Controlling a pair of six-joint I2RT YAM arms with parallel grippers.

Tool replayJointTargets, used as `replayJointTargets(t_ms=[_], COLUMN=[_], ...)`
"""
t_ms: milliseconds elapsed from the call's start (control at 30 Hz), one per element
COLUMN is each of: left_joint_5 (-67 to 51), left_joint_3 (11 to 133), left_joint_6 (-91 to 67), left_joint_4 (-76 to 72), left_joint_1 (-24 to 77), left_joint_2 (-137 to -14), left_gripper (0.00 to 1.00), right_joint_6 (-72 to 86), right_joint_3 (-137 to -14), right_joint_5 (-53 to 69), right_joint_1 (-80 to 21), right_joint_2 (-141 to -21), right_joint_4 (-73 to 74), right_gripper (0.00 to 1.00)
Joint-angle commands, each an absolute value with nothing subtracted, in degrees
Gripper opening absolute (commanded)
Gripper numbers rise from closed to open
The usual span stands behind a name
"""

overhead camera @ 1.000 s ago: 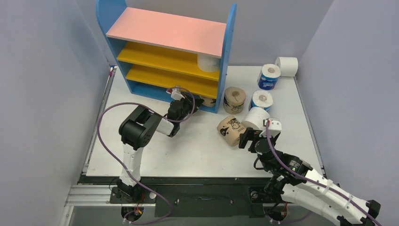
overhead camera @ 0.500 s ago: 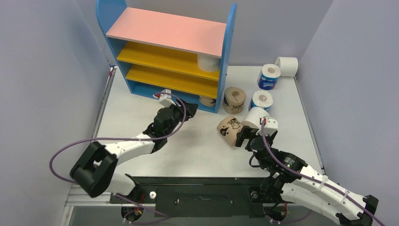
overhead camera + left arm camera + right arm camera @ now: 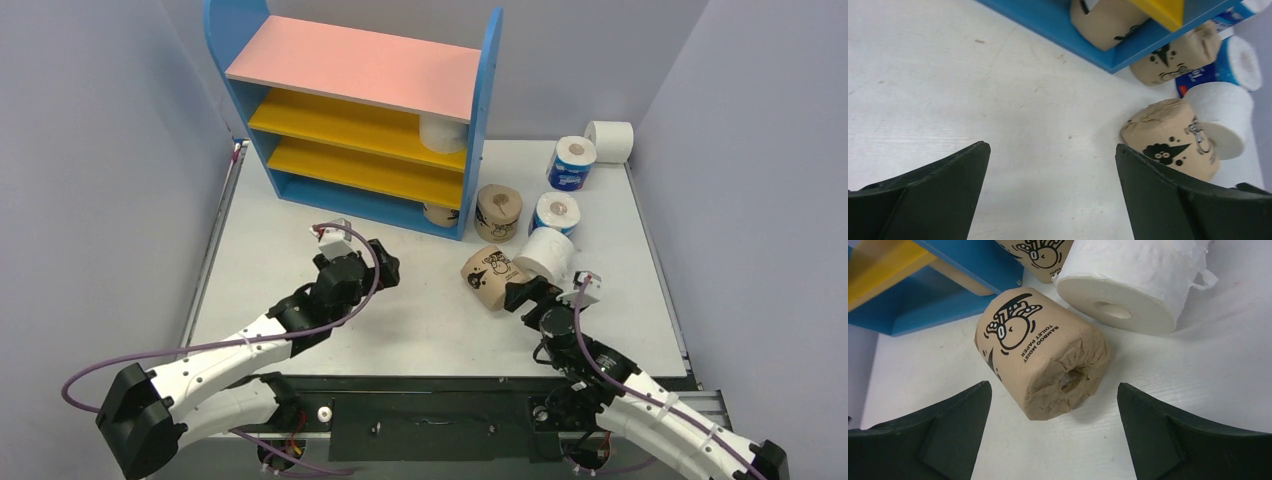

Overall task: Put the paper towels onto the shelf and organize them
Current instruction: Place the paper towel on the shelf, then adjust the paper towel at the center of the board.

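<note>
The shelf point(image 3: 360, 110) stands at the back left, with a white roll point(image 3: 443, 132) on its upper yellow board and a tan roll point(image 3: 440, 215) on its blue base. A tan printed roll point(image 3: 488, 275) lies on its side on the table, and in the right wrist view point(image 3: 1040, 352) it sits just ahead of the fingers. A white roll point(image 3: 547, 252) leans against it. My right gripper point(image 3: 520, 293) is open and empty just short of that tan roll. My left gripper point(image 3: 385, 268) is open and empty over bare table in front of the shelf.
An upright tan roll point(image 3: 498, 212) stands by the shelf's right panel. Two blue-wrapped rolls point(image 3: 555, 213) point(image 3: 571, 163) and a white roll point(image 3: 610, 140) sit at the back right. Grey walls close in on both sides of the table point(image 3: 300, 300).
My left gripper has drawn back from the shelf's bottom tier toward the near left, empty, and the arm has stretched out low. My right gripper has shifted slightly nearer and turned at the tan roll.
</note>
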State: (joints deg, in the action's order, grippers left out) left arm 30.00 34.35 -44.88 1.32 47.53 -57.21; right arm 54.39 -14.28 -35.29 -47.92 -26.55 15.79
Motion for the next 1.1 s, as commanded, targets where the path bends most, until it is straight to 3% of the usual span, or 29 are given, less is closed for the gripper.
replayJointTargets(t_ms=[0,167,433,1067], left_joint_5=[33.0,29.8,20.0,20.9], left_joint_3=[37.1,36.5,24.2,20.7], left_joint_6=[-46.9,-48.8,-51.3,-53.5], left_joint_4=[13.7,15.8,1.7,-1.1], left_joint_1=[47.6,47.6,47.4,47.7], left_joint_2=[-55.9,-54.7,-47.6,-44.9], left_gripper=[0.96,0.96,0.96,0.97], right_joint_6=[58.5,60.5,62.0,60.3], right_joint_3=[-10.4,-7.7,-6.9,-6.6], right_joint_5=[-21.7,-14.3,-9.4,-4.4], right_joint_1=[-41.5,-36.3,-33.9,-29.7], right_joint_2=[-24.7,-29.7,-37.7,-51.0], right_joint_4=[1.7,-6.3,-14.1,-28.1], right_gripper=[0.91,0.89,0.84,0.70])
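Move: The brown paper towel lying on its side is about 7 cm ahead of the right hand, 6 cm to its left and 5 cm below. The white roll lying beside it is some 12 cm ahead and 4 cm right of that hand; a standing brown roll is about 20 cm ahead and 5 cm left. From the left hand, the lying brown paper towel is roughly 22 cm right, 4 cm ahead and 11 cm below. Right hand reaches 5 cm left-forward and down towards the brown paper towel, rolling 20 degrees, fingers narrowing; left backs down. ##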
